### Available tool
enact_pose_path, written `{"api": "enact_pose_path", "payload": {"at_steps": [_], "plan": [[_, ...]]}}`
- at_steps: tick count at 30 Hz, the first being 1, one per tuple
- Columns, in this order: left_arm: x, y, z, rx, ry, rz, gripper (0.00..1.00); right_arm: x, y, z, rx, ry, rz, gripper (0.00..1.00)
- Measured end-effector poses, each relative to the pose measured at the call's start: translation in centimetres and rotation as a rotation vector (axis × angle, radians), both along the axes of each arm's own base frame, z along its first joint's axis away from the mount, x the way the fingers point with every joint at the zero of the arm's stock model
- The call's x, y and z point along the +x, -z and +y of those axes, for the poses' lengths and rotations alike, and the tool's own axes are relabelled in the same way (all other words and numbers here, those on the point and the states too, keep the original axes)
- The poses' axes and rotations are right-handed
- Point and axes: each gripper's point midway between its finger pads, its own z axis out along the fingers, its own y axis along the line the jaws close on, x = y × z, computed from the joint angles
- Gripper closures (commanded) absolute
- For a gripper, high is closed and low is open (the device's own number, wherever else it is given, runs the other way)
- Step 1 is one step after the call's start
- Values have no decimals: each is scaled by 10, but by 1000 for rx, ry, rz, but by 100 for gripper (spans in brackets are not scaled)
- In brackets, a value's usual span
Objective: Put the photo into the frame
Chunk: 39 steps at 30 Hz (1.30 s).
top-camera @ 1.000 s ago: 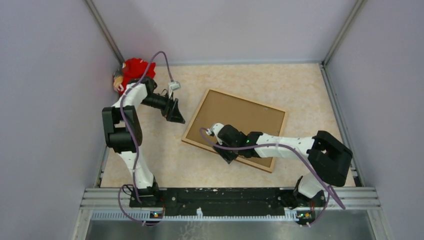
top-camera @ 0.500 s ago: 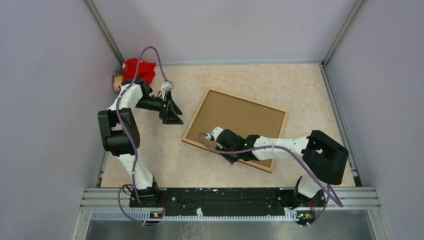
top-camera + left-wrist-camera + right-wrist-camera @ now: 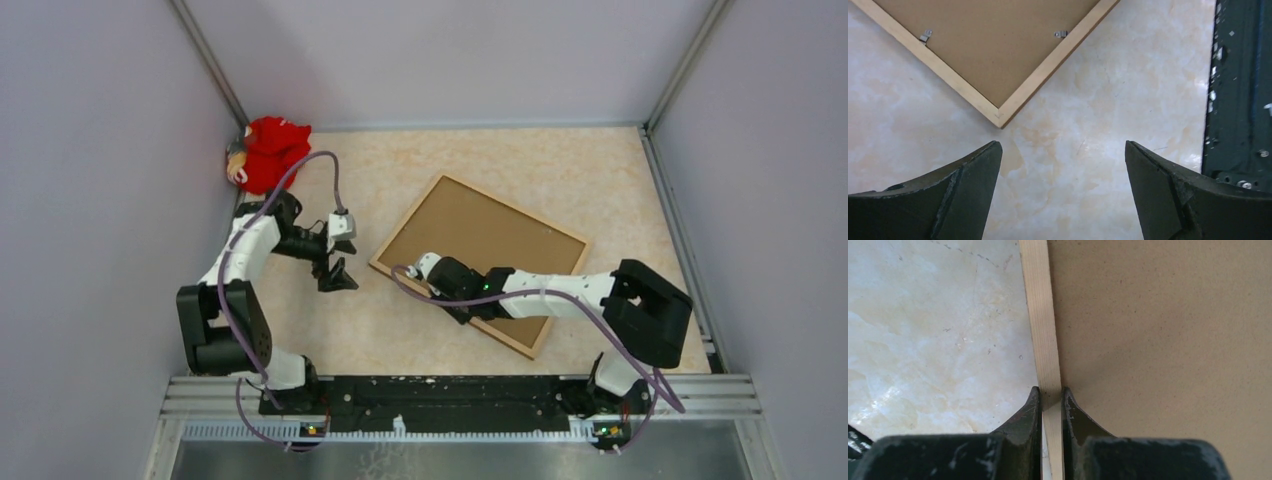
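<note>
The frame (image 3: 513,207) lies face down on the marble table, its golden-brown moulding around a brown cardboard backing board (image 3: 480,235). My right gripper (image 3: 462,314) is shut on the near-left moulding; in the right wrist view the fingers (image 3: 1050,392) pinch the pale wooden strip (image 3: 1040,315) beside the board (image 3: 1158,340). My left gripper (image 3: 338,275) hangs open over bare table just left of the frame's left corner. In the left wrist view that gripper (image 3: 1063,147) holds nothing, with the frame's corner (image 3: 1048,67) above it. The photo is out of view.
A red plush or cloth bundle (image 3: 268,150) sits in the far left corner against the wall. Grey walls close in the table on three sides. The black base rail (image 3: 440,390) runs along the near edge, also the dark strip (image 3: 1238,100) in the left wrist view.
My right gripper has closed onto the frame's moulding, and the frame has turned a little clockwise. My left arm has swung from near the red bundle toward the frame's left corner, still open.
</note>
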Motion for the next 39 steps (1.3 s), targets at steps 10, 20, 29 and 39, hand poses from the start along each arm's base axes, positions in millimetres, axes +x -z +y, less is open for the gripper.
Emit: {"api": "enact_pose_path", "payload": {"at_steps": [10,20,29,39], "plan": [[-10,-14,-10,187,255,-632,1,13,-58,38,155,31,75,100],[-5,-19,-37,337,499,-1122,7,19,-105,46,288,49,184,100],[31,-34,-50,433,492,-1338,38,9,-133,54,365,26,257,100],[48,-59,-65,413,429,-1368,84,14,-167,53,379,32,232,32]]}}
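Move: The left hand is open and empty. The stretch of the frame's near-left edge it will take lies about 11 cm to its right, 2 cm back and 9 cm below; the frame's left corner is some 5 cm right and 2 cm ahead, and the backing board's middle about 23 cm right and 1 cm ahead, both similarly low. The right hand already pinches that edge, with the left hand's stretch about 7 cm left and 4 cm ahead, level with it. The right hand, keeping its pinch on the frame's near-left edge, lifts it about 17 cm while drawing it some 5 cm left and tilting slightly, then opens its fingers at the very end once the left hand has hold. The left hand rolls some 80 degrees so that its fingers come one above the other, moves right, up and, after a slight drift back, forward (roughly 6 cm each), and closes on the raised edge between its left corner and the right hand, one finger on the upper face and one underneath. ##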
